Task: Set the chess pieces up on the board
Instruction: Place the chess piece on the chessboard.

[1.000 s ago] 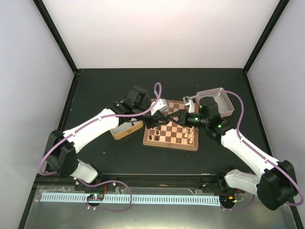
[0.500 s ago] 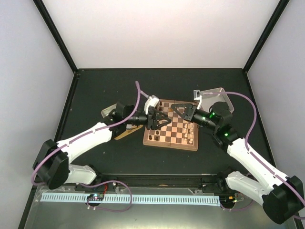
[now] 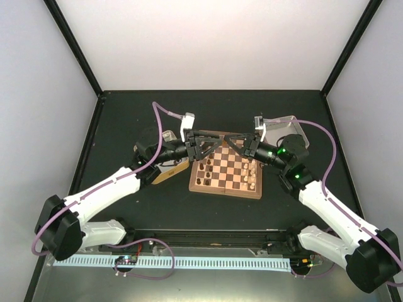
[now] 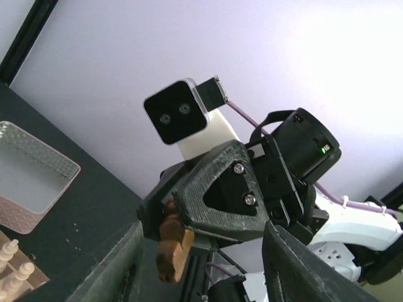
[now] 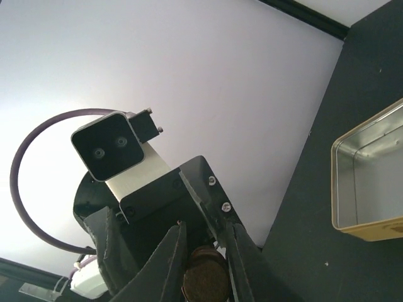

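Above the far edge of the board [image 3: 228,179] my two grippers meet tip to tip. My right gripper [image 3: 232,142] [image 5: 204,267] is shut on a dark brown chess piece [image 5: 205,281] [image 4: 171,244], whose round base faces the right wrist camera. My left gripper [image 3: 213,143] [image 4: 203,277] is open. Its fingers [image 4: 116,267] stand on either side of the right gripper's tips without touching the piece. Dark chess pieces [image 3: 200,171] stand along the board's left side and pale ones [image 3: 253,177] along its right side.
A gold tin [image 3: 165,172] [image 5: 371,182] lies left of the board, partly under my left arm. A silver tin [image 3: 288,129] [image 4: 28,182] sits at the board's far right corner. Black frame posts and pale walls close in the dark table.
My left jaws have opened off the dark piece, which stays in my right gripper. Both grippers have swung from over the board's middle toward its far edge.
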### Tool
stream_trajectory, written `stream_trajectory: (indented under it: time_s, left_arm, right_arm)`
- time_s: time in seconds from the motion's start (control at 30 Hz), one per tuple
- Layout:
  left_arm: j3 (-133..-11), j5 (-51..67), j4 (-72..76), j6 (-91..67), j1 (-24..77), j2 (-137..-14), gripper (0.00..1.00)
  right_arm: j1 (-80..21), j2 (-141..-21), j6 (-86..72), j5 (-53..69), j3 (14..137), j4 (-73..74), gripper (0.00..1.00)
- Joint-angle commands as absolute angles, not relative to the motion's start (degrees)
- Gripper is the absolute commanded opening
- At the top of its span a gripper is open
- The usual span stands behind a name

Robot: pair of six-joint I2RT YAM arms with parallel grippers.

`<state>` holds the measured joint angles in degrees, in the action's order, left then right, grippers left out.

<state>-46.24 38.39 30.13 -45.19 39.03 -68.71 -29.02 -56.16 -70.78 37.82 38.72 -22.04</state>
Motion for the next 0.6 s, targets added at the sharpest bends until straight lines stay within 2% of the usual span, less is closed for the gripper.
stream_trajectory:
  time_s: [0.0, 0.17, 0.43, 0.57]
  left_arm:
    - [-47.4, 36.1, 32.2, -45.6, 39.2, -69.5, 0.5]
    - [-47.4, 36.9, 32.2, -45.6, 39.6, -70.2, 0.45]
    - [-47.8, 37.6, 33.0, -45.3, 40.5, -70.5, 0.18]
    - [-47.9, 36.6, 33.8, -45.0, 40.5, -70.1, 0.14]
  right_arm:
    - [-29.1, -56.9, -75.0, 40.6, 39.8, -25.9, 0.01]
    - [-29.2, -57.0, -76.8, 40.0, 38.8, -29.1, 0.01]
    - [-29.2, -58.5, -78.7, 40.0, 37.8, -32.3, 0.02]
    - [-29.2, -58.5, -78.1, 40.0, 37.5, -32.0, 0.02]
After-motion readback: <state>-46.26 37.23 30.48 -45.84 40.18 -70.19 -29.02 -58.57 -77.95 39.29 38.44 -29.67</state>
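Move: The dark chess piece, held in the right fingers, sticks out towards the left hand's open fingers: its middle is about 3 cm to the left hand's right, 1 cm ahead and 1 cm lower. From the right hand, the piece is roughly 1 cm to the left. Counted from the left hand, the chessboard's middle is some 30 cm below, 3 cm right and 1 cm back; the tan tin is about 18 cm left, level fore and aft, and equally low. The left fingers close onto the dark chess piece from half open and pinch its free end, while that hand eases about 1 cm to the right and down. The right hand keeps its own grip unchanged and brings the piece roughly 1 cm up and slightly left, rolling some 5 degrees so that its left side rises. ##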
